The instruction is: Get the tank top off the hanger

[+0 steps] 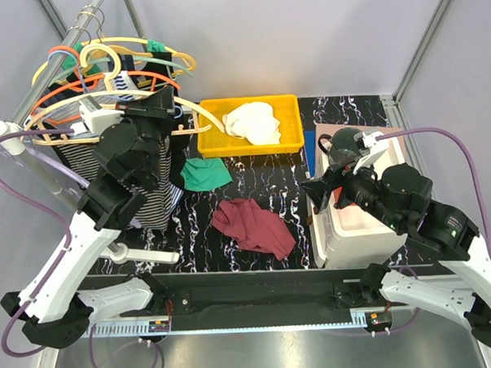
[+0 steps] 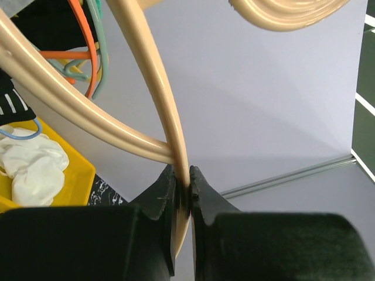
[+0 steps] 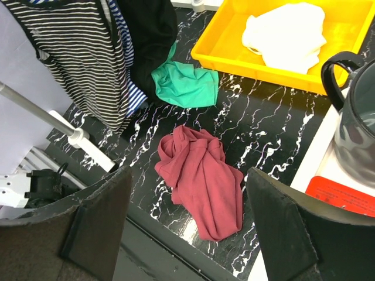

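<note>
A dark red tank top (image 1: 254, 226) lies crumpled on the black marbled table, free of any hanger; it also shows in the right wrist view (image 3: 202, 181). My left gripper (image 1: 171, 112) is up by the clothes rack, shut on the thin arm of a bare cream hanger (image 1: 204, 121). In the left wrist view the jaws pinch that cream hanger (image 2: 170, 129) at the tips of the gripper (image 2: 188, 178). My right gripper (image 1: 315, 193) hovers above and right of the tank top. It stands wide open (image 3: 188, 172) with nothing between its fingers.
A rack (image 1: 101, 60) at back left holds several coloured hangers and striped garments (image 1: 148, 184). A green cloth (image 1: 204, 173) lies near them. A yellow bin (image 1: 287, 109) holds white cloth. A white box (image 1: 358, 232) on the right carries a dark mug (image 1: 346, 143).
</note>
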Robot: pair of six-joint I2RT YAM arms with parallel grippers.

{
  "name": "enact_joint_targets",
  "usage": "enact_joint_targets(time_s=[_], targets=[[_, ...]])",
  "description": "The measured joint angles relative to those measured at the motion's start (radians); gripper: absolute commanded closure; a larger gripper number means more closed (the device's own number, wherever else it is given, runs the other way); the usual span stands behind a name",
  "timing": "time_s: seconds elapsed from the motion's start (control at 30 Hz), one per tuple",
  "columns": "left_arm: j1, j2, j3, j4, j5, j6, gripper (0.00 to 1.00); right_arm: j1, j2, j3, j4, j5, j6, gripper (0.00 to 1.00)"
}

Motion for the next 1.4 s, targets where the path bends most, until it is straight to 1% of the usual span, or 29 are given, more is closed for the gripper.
enact_joint_targets(time_s=[0.2, 0.4, 0.6, 0.7, 0.93, 1.2, 1.33, 1.4], targets=[[0.113, 0.000, 0.000, 0.000, 0.111, -0.041, 1.00, 0.000, 0.009, 0.006, 0.000, 0.013, 0.000, 0.13], [0.244, 0.001, -0.001, 0.002, 0.261, -0.082, 1.00, 0.000, 0.003, 0.006, 0.000, 0.015, 0.000, 0.13], [0.332, 0.000, -0.027, 0.016, 0.393, -0.118, 1.00, 0.000, 0.002, 0.006, 0.000, 0.014, 0.000, 0.13], [0.361, -0.005, -0.053, 0.008, 0.427, -0.132, 1.00, 0.000, 0.002, 0.006, 0.000, 0.014, 0.000, 0.12], [0.406, -0.061, -0.092, 0.005, 0.451, -0.141, 1.00, 0.000, 0.003, 0.006, 0.000, 0.014, -0.001, 0.12], [0.420, -0.126, -0.089, 0.014, 0.409, -0.149, 1.00, 0.000, 0.006, 0.006, 0.000, 0.012, -0.001, 0.12], [0.420, -0.113, -0.052, -0.046, 0.351, -0.182, 1.00, 0.000, 0.017, 0.009, 0.000, 0.012, -0.002, 0.12], [0.420, -0.092, -0.007, -0.100, 0.322, -0.208, 1.00, 0.000, 0.026, 0.011, 0.000, 0.011, -0.003, 0.12]])
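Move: The left hand holds the peach hanger, its hook above and to the left of the fingers. The rail stretch it is taken to lies about 20 cm left, 3 cm ahead and 5 cm above. The orange hanger is some 11 cm left and 2 cm ahead, a little lower. The lilac hanger is roughly 15 cm left, 10 cm back. From the empty right hand the rail is about 50 cm left, 15 cm ahead and 20 cm up. Leftward towards the rail, about 8 cm in all, the left hand carries the peach hanger in its unchanged grip. It first edges some 3 cm forward as well, dips a couple of centimetres, then draws back as far while rising again and still sliding left, rolling slightly so that its left side sinks. ##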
